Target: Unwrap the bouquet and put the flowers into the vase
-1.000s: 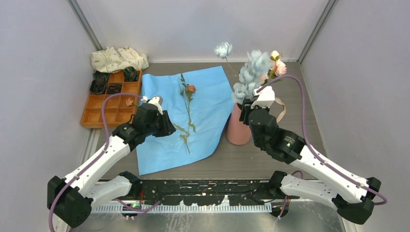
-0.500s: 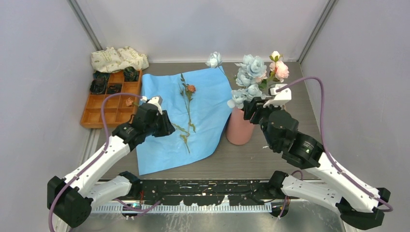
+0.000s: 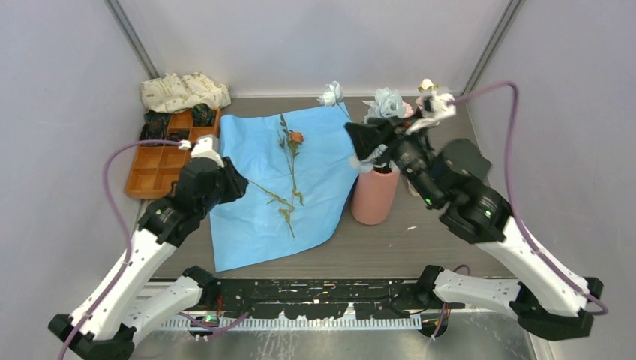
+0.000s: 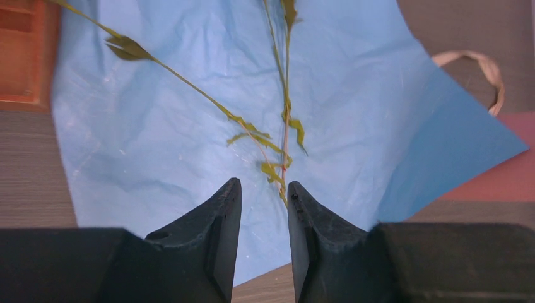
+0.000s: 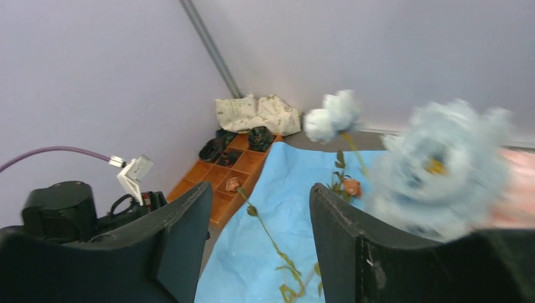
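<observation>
The bouquet is undone, and its blue paper point(image 3: 311, 161) lies spread flat on the table. The salmon-pink vase point(image 3: 373, 199) stands at the paper's right edge with pale blue flowers point(image 3: 386, 103) in it. An orange-brown rose point(image 3: 296, 138) and its stem lie on the paper. A second stem point(image 4: 189, 85) runs across the paper toward the tray. My right gripper point(image 3: 352, 135) point(image 5: 262, 186) hovers open above the vase, empty, pointing left. My left gripper point(image 3: 238, 187) point(image 4: 262, 183) hangs over the paper's left edge, jaws slightly apart with nothing between them.
An orange compartment tray point(image 3: 154, 176) with dark items stands at the left, a cream patterned cloth point(image 3: 184, 91) behind it. A beige ribbon loop point(image 4: 473, 63) lies right of the paper. Grey walls close in both sides.
My right gripper opened, let go of the blue flowers in the vase, then rose and swung left above them. My left arm lifted and drew back to the left.
</observation>
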`<control>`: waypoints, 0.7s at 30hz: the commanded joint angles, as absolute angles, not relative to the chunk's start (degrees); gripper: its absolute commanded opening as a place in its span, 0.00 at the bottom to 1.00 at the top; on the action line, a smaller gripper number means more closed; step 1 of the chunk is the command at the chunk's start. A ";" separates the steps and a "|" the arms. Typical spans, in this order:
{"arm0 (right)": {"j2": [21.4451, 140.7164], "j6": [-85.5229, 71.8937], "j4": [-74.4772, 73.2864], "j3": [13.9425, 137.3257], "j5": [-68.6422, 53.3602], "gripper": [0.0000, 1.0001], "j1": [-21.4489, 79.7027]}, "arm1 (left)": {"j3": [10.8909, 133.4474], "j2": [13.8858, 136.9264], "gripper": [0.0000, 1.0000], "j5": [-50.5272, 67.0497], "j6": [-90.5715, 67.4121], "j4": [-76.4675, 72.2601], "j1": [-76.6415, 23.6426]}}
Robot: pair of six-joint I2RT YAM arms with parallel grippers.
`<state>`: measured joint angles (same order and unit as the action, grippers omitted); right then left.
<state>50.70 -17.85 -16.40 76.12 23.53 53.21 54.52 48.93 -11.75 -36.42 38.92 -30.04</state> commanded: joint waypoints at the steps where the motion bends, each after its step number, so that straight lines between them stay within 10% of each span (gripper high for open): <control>1: 63.98 -21.09 -19.37 83.82 15.00 0.64 54.31 | 59.41 42.52 0.34 -25.61 -38.97 45.11 -30.32; 21: 117.00 -34.05 -51.37 113.86 22.42 0.60 59.18 | 58.15 34.86 0.34 -35.25 -42.61 51.67 -30.24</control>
<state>111.46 -31.68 -43.99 105.89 17.37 59.05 58.57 34.04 -34.89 -41.85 52.66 -30.04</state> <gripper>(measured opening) 0.607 0.340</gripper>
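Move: The stem crossing of the loose flowers on the blue paper lies about 10 cm ahead of the right hand, 17 cm to its left and some 47 cm below; from the left hand it is roughly 8 cm ahead, 7 cm right and 22 cm below. The upright orange rose lies about 32 cm beyond the crossing, level with it sideways. The vase stands some 8 cm ahead and 8 cm right of the right hand, its middle 36 cm lower. The loose stems on the paper are what the right hand heads for: leaving the vase, it swings left about 20 cm, then plunges nearly 30 cm, easing a little forward, its half-open fingers tipping some 40 degrees downward and its left side rolling down; it ends still above the stems. The left hand makes room, moving about 10 cm left, 5 up and slightly back, turning counter-clockwise. ##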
